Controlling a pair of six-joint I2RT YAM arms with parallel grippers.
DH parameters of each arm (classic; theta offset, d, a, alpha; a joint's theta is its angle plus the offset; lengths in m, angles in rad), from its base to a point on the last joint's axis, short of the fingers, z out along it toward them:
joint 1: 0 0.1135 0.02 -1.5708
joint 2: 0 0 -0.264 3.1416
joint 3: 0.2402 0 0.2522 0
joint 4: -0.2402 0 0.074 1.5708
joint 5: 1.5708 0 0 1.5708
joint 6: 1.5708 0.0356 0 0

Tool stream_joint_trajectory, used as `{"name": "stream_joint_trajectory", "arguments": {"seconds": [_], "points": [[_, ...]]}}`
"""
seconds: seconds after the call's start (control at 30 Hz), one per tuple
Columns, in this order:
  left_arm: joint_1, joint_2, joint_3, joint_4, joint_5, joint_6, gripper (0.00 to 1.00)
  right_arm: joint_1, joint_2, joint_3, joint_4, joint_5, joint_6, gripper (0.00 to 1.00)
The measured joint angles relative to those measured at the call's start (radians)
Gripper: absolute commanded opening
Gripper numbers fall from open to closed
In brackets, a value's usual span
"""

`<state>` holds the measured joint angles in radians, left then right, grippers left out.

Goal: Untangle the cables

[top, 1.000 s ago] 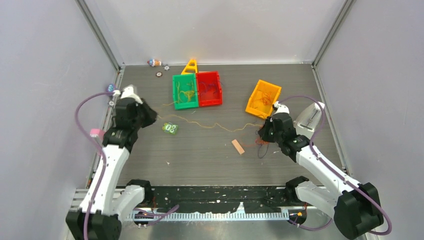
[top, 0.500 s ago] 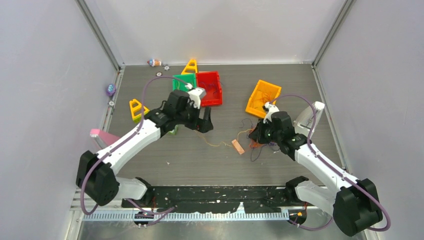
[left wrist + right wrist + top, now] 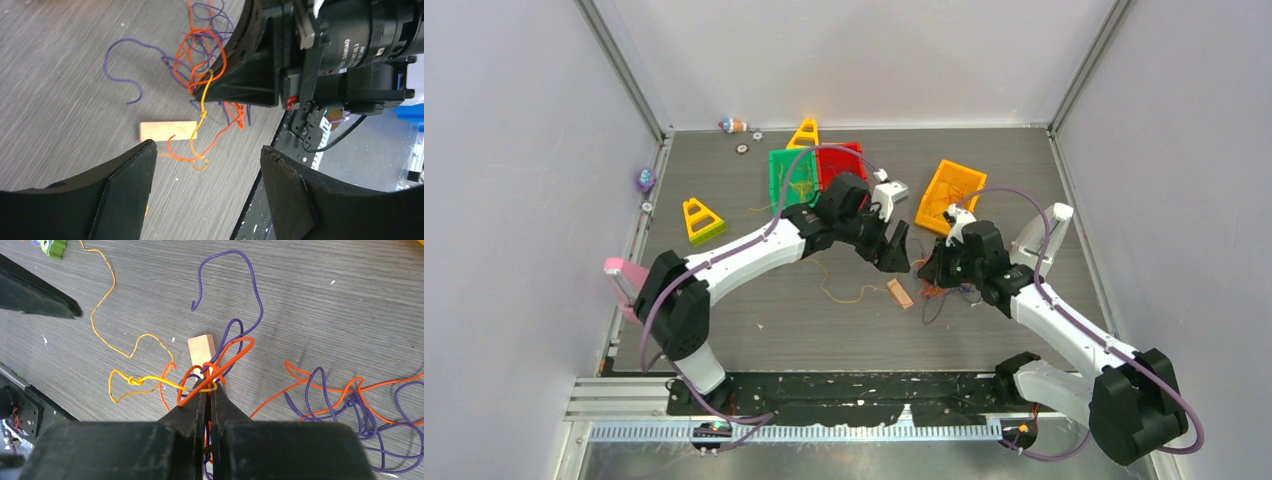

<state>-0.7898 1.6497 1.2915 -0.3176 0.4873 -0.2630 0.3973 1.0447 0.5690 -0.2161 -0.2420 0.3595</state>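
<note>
The cables are thin orange, purple and yellow wires tangled on the table right of centre. My right gripper is shut on a bunch of them; orange, purple and yellow strands loop out of its tips. A yellow cable with a knot trails left from there across the table. My left gripper hangs open just left of the right gripper, nothing between its fingers. A yellow-orange loop lies on the table below them. More purple and orange strands spread to the right.
A small wooden block lies beside the tangle. Green, red and orange bins stand at the back, with wires in them. Yellow triangle frames, a pink piece and small bits sit to the left and rear.
My left arm has swung from the far left across to the middle, and its gripper has opened. The stretched yellow cable now lies slack. The right gripper stays shut on the tangle.
</note>
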Motion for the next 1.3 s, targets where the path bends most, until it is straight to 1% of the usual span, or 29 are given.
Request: {"name": "stream_joint_trajectory", "arguments": {"seconds": [0.17,0.3,0.33,0.37,0.4,0.43,0.47,0.5,0.53,0.57,0.6,0.63,0.67,0.7,0.73,0.8,0.87,0.93,0.97,1.0,1.03,1.1,1.3], "points": [[-0.027,0.069,0.039,0.015,0.031,-0.018,0.64,0.005,0.003,0.0,-0.002,0.0,-0.004,0.05],[-0.036,0.127,0.058,0.014,0.044,-0.023,0.63,0.005,0.003,0.004,-0.002,0.001,-0.007,0.06],[-0.038,0.142,0.064,0.012,0.045,-0.023,0.59,0.005,0.003,0.005,-0.002,0.001,-0.007,0.05],[-0.04,0.152,0.067,0.013,0.045,-0.024,0.48,0.006,0.003,0.007,-0.003,0.001,-0.008,0.05],[-0.042,0.164,0.07,0.013,0.045,-0.027,0.32,0.006,0.003,0.008,-0.002,0.001,-0.008,0.05],[-0.042,0.172,0.071,0.011,0.046,-0.031,0.09,0.006,0.003,0.01,-0.003,0.001,-0.008,0.06],[-0.042,0.179,0.072,0.01,0.048,-0.037,0.0,0.006,0.003,0.011,-0.003,0.001,-0.008,0.16],[-0.042,0.185,0.074,0.008,0.049,-0.039,0.0,0.006,0.003,0.011,-0.002,0.001,-0.009,0.26],[-0.043,0.187,0.075,0.008,0.048,-0.04,0.0,0.006,0.003,0.011,-0.003,0.001,-0.008,0.44],[-0.043,0.188,0.076,0.006,0.046,-0.034,0.0,0.006,0.003,0.011,-0.003,0.004,-0.009,0.49],[-0.043,0.188,0.076,0.005,0.035,-0.04,0.0,0.006,0.003,0.011,-0.003,0.006,-0.006,0.52],[-0.044,0.187,0.076,0.006,0.026,-0.042,0.0,0.006,0.003,0.011,-0.004,0.015,-0.004,0.51],[-0.042,0.187,0.074,0.008,0.01,-0.044,0.0,0.006,0.005,0.011,-0.006,0.027,-0.007,0.46],[-0.039,0.184,0.069,0.013,0.0,-0.048,0.0,0.006,0.009,0.011,-0.008,0.04,-0.008,0.44],[-0.034,0.171,0.045,0.029,-0.013,-0.054,0.0,0.006,0.018,0.011,-0.012,0.063,-0.006,0.42],[-0.019,0.132,-0.006,0.047,-0.02,-0.074,0.0,0.006,0.043,0.011,-0.023,0.097,-0.003,0.42],[0.013,0.072,-0.061,0.055,-0.019,-0.093,0.0,0.006,0.084,0.012,-0.033,0.127,-0.002,0.47],[0.055,0.01,-0.097,0.058,-0.014,-0.105,0.0,0.006,0.129,0.012,-0.048,0.145,0.0,0.58],[0.071,-0.011,-0.103,0.06,-0.01,-0.107,0.0,0.006,0.144,0.012,-0.053,0.147,0.002,0.69],[0.092,-0.037,-0.107,0.061,-0.001,-0.108,0.0,0.006,0.157,0.012,-0.055,0.145,0.004,0.75],[0.107,-0.054,-0.107,0.063,0.004,-0.108,0.0,0.006,0.161,0.011,-0.055,0.142,0.008,0.83],[0.133,-0.085,-0.111,0.069,0.013,-0.107,0.0,0.008,0.159,0.011,-0.042,0.125,0.007,0.91],[0.142,-0.118,-0.133,0.07,0.041,-0.1,0.0,0.054,0.128,0.011,0.008,0.087,-0.023,0.99]]}}
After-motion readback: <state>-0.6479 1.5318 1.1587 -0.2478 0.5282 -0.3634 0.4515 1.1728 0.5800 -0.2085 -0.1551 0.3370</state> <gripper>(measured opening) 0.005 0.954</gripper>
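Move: The yellow cable, its knot hanging by the right fingertips, is about 3 cm to the left hand's right, 1 cm back and some 6 cm below. From that hand the red-and-purple tangle in the right fingers is roughly 6 cm right, 1 cm back and 8 cm down; the wooden block is about 3 cm right, 4 cm back and 16 cm below. From the right hand, the yellow cable lies about 2 cm left, 1 cm back and 1 cm above. The knotted yellow cable is taken over by the left hand, which eases about 3 cm right and 5 cm down, shuts its open fingers on the cable near the knot, then draws it some 8 cm left, up and a little forward, away from the right fingers. The right hand holds still at first, opens wide to let go of the tangle, dips about 5 cm and comes partway back up. ##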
